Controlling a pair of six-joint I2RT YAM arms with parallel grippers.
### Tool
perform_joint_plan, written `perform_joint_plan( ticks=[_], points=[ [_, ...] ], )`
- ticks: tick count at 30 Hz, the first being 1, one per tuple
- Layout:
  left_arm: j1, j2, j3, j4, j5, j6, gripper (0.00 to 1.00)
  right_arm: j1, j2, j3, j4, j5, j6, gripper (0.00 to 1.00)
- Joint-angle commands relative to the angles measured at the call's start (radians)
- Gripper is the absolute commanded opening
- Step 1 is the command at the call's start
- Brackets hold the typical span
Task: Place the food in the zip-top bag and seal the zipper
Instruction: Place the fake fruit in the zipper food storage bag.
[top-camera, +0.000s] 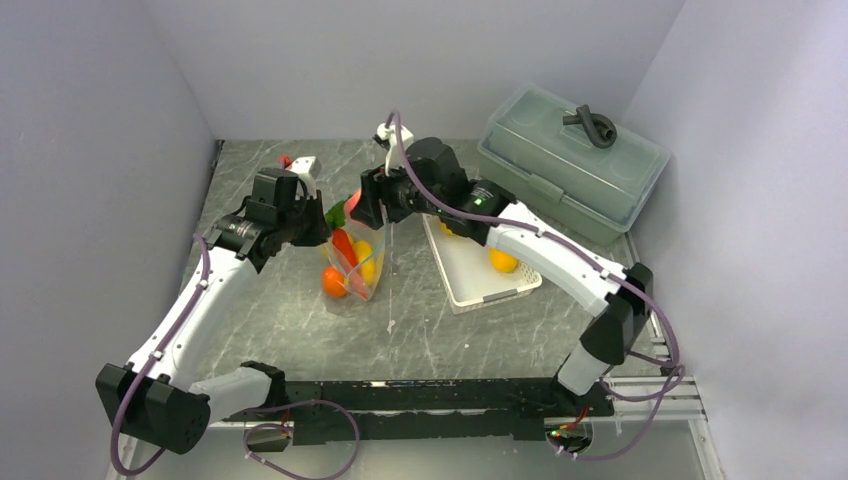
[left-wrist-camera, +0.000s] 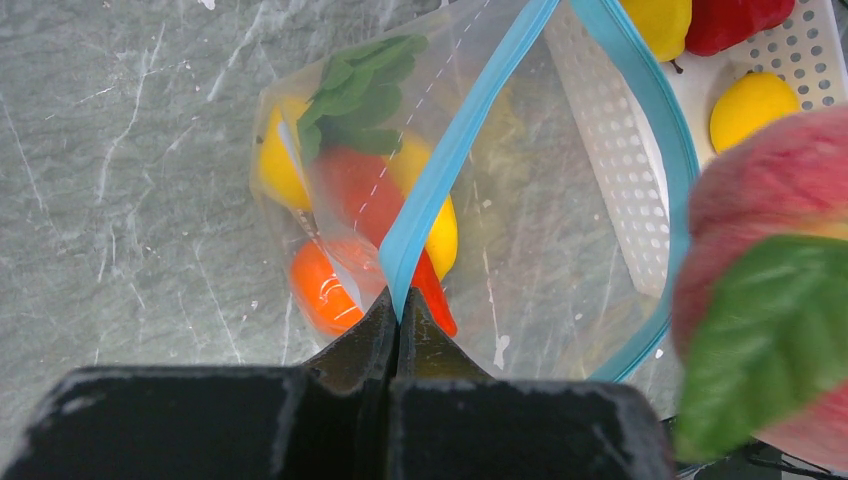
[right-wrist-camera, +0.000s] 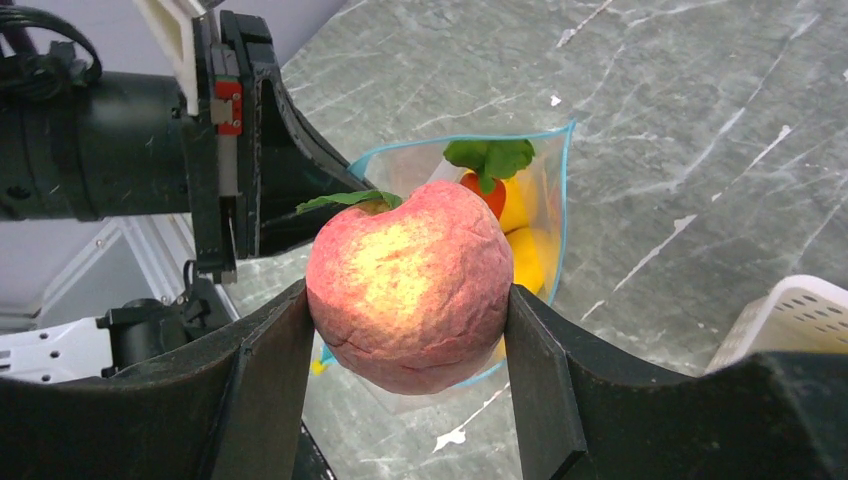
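Note:
The clear zip-top bag (top-camera: 355, 268) hangs upright above the table with its mouth held open. My left gripper (left-wrist-camera: 400, 305) is shut on the near side of the teal zipper (left-wrist-camera: 440, 170). Through the plastic I see a carrot (left-wrist-camera: 370, 200) with green leaves, an orange (left-wrist-camera: 325, 285) and lemons (left-wrist-camera: 275, 160). My right gripper (right-wrist-camera: 408, 310) is shut on a pinkish peach (right-wrist-camera: 405, 280) with a green leaf. It holds the peach just above and beside the bag's mouth (right-wrist-camera: 540, 190). From above, the peach (top-camera: 352, 203) sits right by the left gripper (top-camera: 318, 232).
A white slotted basket (top-camera: 478, 285) lies right of the bag, holding a lemon (top-camera: 503, 261), more yellow fruit and a red pepper (left-wrist-camera: 735, 20). A grey-green lidded box (top-camera: 572, 165) stands at the back right. Walls close in on three sides.

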Motion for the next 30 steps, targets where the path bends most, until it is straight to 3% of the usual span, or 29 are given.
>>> perform_joint_plan(
  ticks=[1, 17, 23, 30],
  points=[
    [-0.003, -0.030, -0.003, 0.031, 0.011, 0.009, 0.00, 0.011, 0.060, 0.099, -0.024, 0.033, -0.021, 0.22],
    [-0.003, -0.037, -0.004, 0.033, 0.018, 0.008, 0.00, 0.027, 0.275, 0.262, -0.156, 0.150, -0.018, 0.25],
    [-0.003, -0.035, -0.004, 0.032, 0.023, 0.009, 0.00, 0.033, 0.333, 0.316, -0.193, 0.206, -0.013, 0.34],
    [-0.003, -0.034, -0.003, 0.033, 0.023, 0.011, 0.00, 0.033, 0.366, 0.338, -0.208, 0.252, -0.007, 0.52]
  ],
)
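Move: The right hand already holds the peach; the bag mouth it is going for has its middle about 5 cm ahead of it, 3 cm to its left and 11 cm below. Inside the bag, the orange lies some 3 cm ahead, 13 cm left and 23 cm down, and the white crate about 9 cm ahead, 22 cm right and 22 cm down. From the left hand, which still pinches the bag's zipper corner, the mouth's middle is about 5 cm ahead, 8 cm right and 2 cm lower. Keeping its hold on the peach, the right hand sinks about 10 cm and reaches about 5 cm forward with a little drift to the left, lowering the fruit into the open mouth of the bag between the two blue zipper strips. On the way the wrist tips its fingers some 15 degrees further down, with a slight clockwise turn, while the left hand stays in place with its fingers shut on the zipper corner, keeping the mouth held up. ##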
